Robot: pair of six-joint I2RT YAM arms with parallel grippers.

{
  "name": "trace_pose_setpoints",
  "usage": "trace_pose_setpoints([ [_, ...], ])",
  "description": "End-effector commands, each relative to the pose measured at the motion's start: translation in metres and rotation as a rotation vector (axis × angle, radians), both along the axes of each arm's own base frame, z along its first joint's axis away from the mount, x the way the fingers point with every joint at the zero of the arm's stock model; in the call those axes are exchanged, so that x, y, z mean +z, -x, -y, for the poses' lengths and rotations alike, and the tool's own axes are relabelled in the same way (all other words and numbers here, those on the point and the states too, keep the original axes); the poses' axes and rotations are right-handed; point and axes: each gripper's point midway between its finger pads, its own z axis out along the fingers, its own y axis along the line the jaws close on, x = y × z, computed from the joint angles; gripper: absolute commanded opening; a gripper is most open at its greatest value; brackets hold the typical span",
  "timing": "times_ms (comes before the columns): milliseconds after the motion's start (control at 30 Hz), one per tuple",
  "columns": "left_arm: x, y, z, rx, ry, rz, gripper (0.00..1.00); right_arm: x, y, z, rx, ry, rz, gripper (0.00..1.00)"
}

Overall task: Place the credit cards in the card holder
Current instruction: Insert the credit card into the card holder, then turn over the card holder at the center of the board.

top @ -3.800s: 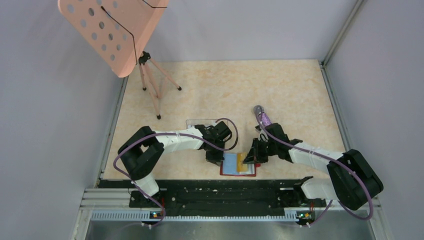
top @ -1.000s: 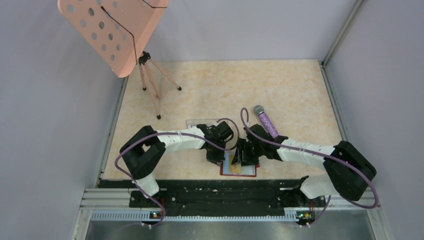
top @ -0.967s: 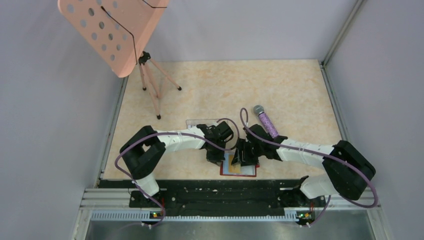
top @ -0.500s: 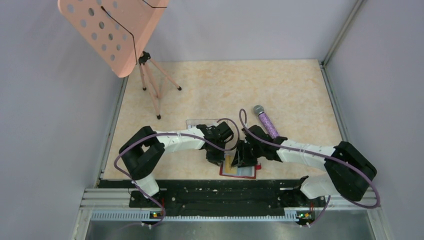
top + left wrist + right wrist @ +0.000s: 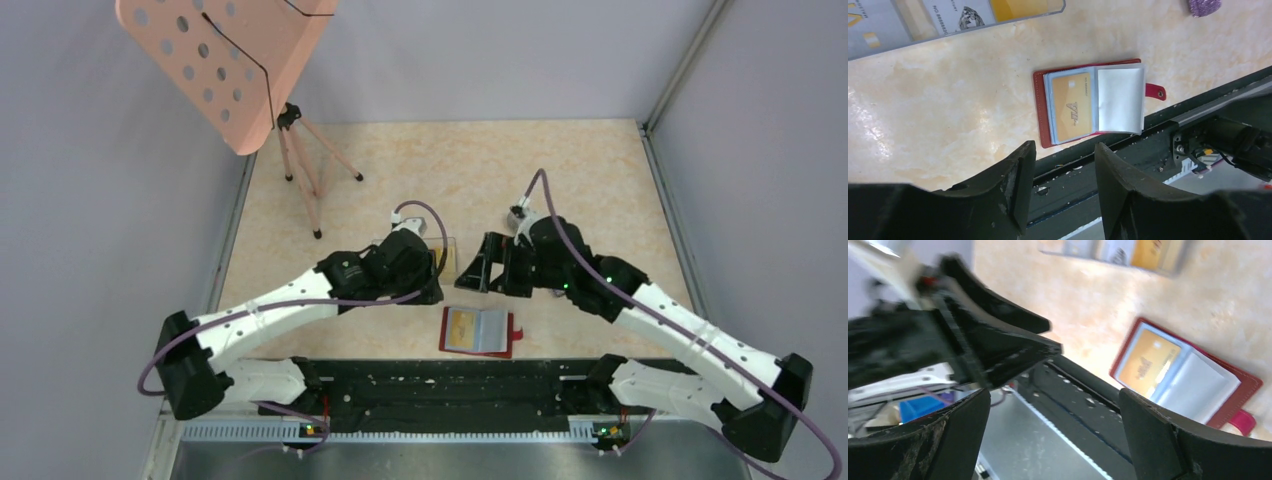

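The red card holder [image 5: 478, 330] lies open near the table's front edge. One yellow-orange credit card [image 5: 1073, 107] sits in its left sleeve, and a pale sleeve page [image 5: 1120, 100] lies over the right half. More credit cards [image 5: 960, 17] rest in a clear tray [image 5: 447, 250] behind it. My left gripper [image 5: 1063, 150] hovers open and empty above the table, behind and left of the holder. Open and empty as well, my right gripper [image 5: 1055, 400] hangs high, just behind and right of the holder [image 5: 1188, 375].
A purple microphone [image 5: 1204, 5] lies behind the holder, mostly under the right arm in the top view. A pink perforated music stand [image 5: 225, 60] on a tripod stands at the back left. The black rail [image 5: 450, 385] runs along the near edge.
Both grippers have let go, opened and risen back from the card holder. The orange card now lies in the holder's left sleeve with nothing touching it.
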Motion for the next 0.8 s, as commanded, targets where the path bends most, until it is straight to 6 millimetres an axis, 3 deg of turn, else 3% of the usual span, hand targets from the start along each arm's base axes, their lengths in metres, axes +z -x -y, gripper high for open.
trace_pose_setpoints([
  [0,0.015,0.001,-0.016,0.057,0.049,0.064,0.53,0.096,0.005,0.008,-0.039,-0.132,0.109,0.99],
  [233,0.017,0.007,-0.033,0.076,0.100,0.124,0.54,0.216,0.020,0.026,-0.114,-0.458,0.222,0.99],
  [367,0.017,0.009,-0.037,0.079,0.099,0.124,0.55,0.272,0.034,0.034,-0.085,-0.591,0.287,0.99],
  [500,0.017,0.011,-0.037,0.078,0.087,0.106,0.55,0.300,0.044,0.027,-0.033,-0.674,0.264,0.99],
  [767,0.007,0.016,-0.034,0.075,0.059,0.041,0.55,0.330,0.056,0.025,0.032,-0.778,0.285,0.99],
])
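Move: The open card holder lies on the table about 2 cm back of the right gripper, straight in line sideways, and some 19 cm below it; from the left gripper it is roughly 4 cm back, 9 cm to the right and 14 cm down. The card box sits about 12 cm ahead and 3 cm left of the left gripper, or 14 cm ahead and 15 cm left of the right gripper. The microphone lies some 16 cm ahead and 12 cm right of the right gripper. Lift the empty right gripper almost straight up, some 30 cm clear of the card holder, easing back about 4 cm and rolling the wrist so the fingers swing up some 40 degrees towards level, pointing left. Shift the empty left gripper a few centimetres left and slightly back, away from the holder, then hold it there at nearly the same height; keep the right fingers wide open, the left half open. ##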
